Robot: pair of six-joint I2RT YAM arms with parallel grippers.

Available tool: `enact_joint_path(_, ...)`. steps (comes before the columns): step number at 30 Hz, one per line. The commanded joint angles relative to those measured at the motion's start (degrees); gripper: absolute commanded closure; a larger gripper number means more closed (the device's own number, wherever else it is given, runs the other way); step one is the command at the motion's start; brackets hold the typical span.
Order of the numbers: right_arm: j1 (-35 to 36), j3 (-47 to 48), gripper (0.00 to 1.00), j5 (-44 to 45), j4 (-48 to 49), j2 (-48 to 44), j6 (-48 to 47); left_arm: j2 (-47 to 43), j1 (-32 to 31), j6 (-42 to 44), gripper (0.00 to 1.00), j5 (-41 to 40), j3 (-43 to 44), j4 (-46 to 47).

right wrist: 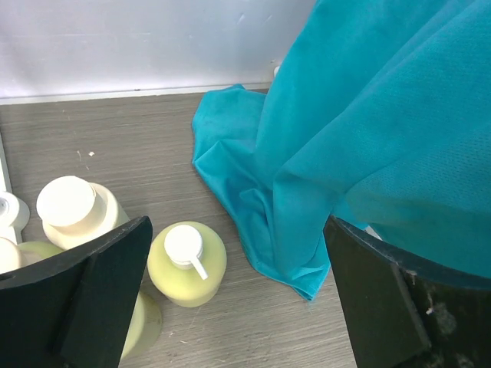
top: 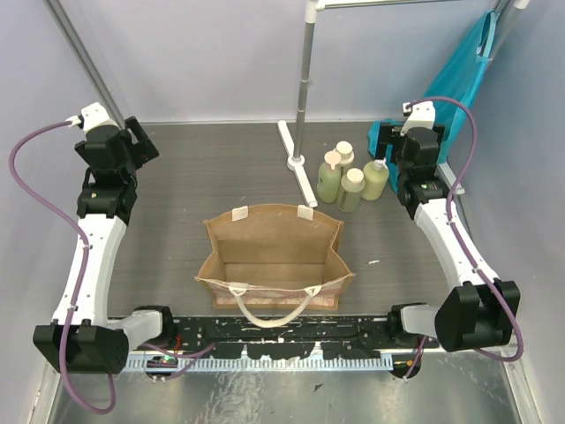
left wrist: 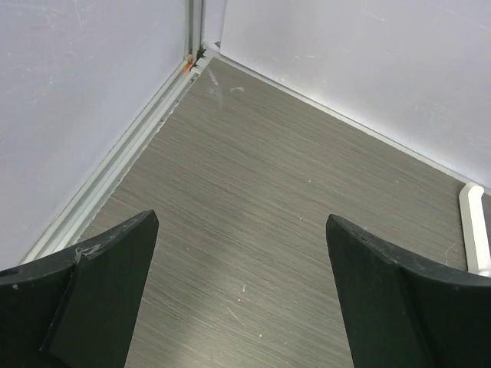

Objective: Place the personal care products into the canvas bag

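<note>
Four small bottles of pale yellow-green liquid (top: 351,181) stand together at the back right of the table. The tan canvas bag (top: 275,231) stands open and empty at the middle, cream handles down. My right gripper (top: 391,155) is open and empty, just right of the bottles. In the right wrist view the gripper (right wrist: 236,224) hovers over a white pump-top bottle (right wrist: 186,264), with a cream-capped bottle (right wrist: 77,211) at its left finger. My left gripper (top: 146,141) is open and empty at the far left back, over bare table (left wrist: 242,217).
A teal blue cloth (top: 459,79) hangs at the back right and pools on the table by my right gripper (right wrist: 253,176). A white stand base (top: 296,163) with a metal pole (top: 306,71) sits left of the bottles. Walls close the back and sides.
</note>
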Motion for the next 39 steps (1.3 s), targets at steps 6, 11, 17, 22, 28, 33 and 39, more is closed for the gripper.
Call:
enact_joint_path(6,0.2,6.0,0.0,0.9,-1.0,2.0,-0.7,-7.3,0.1,9.6,0.02,15.7,-6.5,14.7)
enact_joint_path(11,0.2,10.4,0.0,1.4,-5.4,3.8,-0.1,-11.5,0.0,15.0,0.02,25.6,-11.7,21.2)
enact_joint_path(17,0.2,25.3,0.0,3.3,-20.6,11.3,2.2,-8.7,0.0,15.3,0.02,30.7,-5.7,12.3)
enact_joint_path(22,0.2,39.0,0.0,2.1,-32.9,17.9,3.9,0.3,0.1,9.5,0.02,36.3,7.1,-5.0)
enact_joint_path(28,0.2,49.4,0.03,-1.6,-46.4,23.4,7.9,6.5,-0.4,6.3,0.02,48.1,18.9,-21.1)
enact_joint_path(33,0.2,50.1,0.04,-4.4,-52.8,24.4,10.9,7.1,-4.1,7.6,0.02,45.0,24.6,-37.5)
enact_joint_path(39,0.3,50.9,0.0,-4.2,-57.0,26.6,10.9,9.3,-9.0,4.1,0.02,43.5,25.5,-48.1)
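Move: The canvas bag's middle is about 33 cm to the left hand's right, 20 cm back and 23 cm below it; the white stand foot lies some 39 cm right, 5 cm ahead. From the right hand, the green pump bottle is about 8 cm left, 3 cm back and 21 cm below; the cream-capped bottle stands 6 cm left of it and 3 cm nearer the base, the rear bottle 6 cm left and 4 cm farther out. Sweeping right about 16 cm towards the canvas bag, the left hand arches up a little, then sinks and draws back, swinging clockwise and finally tipping down, fingers staying wide open. The right hand goes forward and up about 5 cm, then back and down with a slight shift left, its open fingers tipping down some 25 degrees; neither hand shows contact. ##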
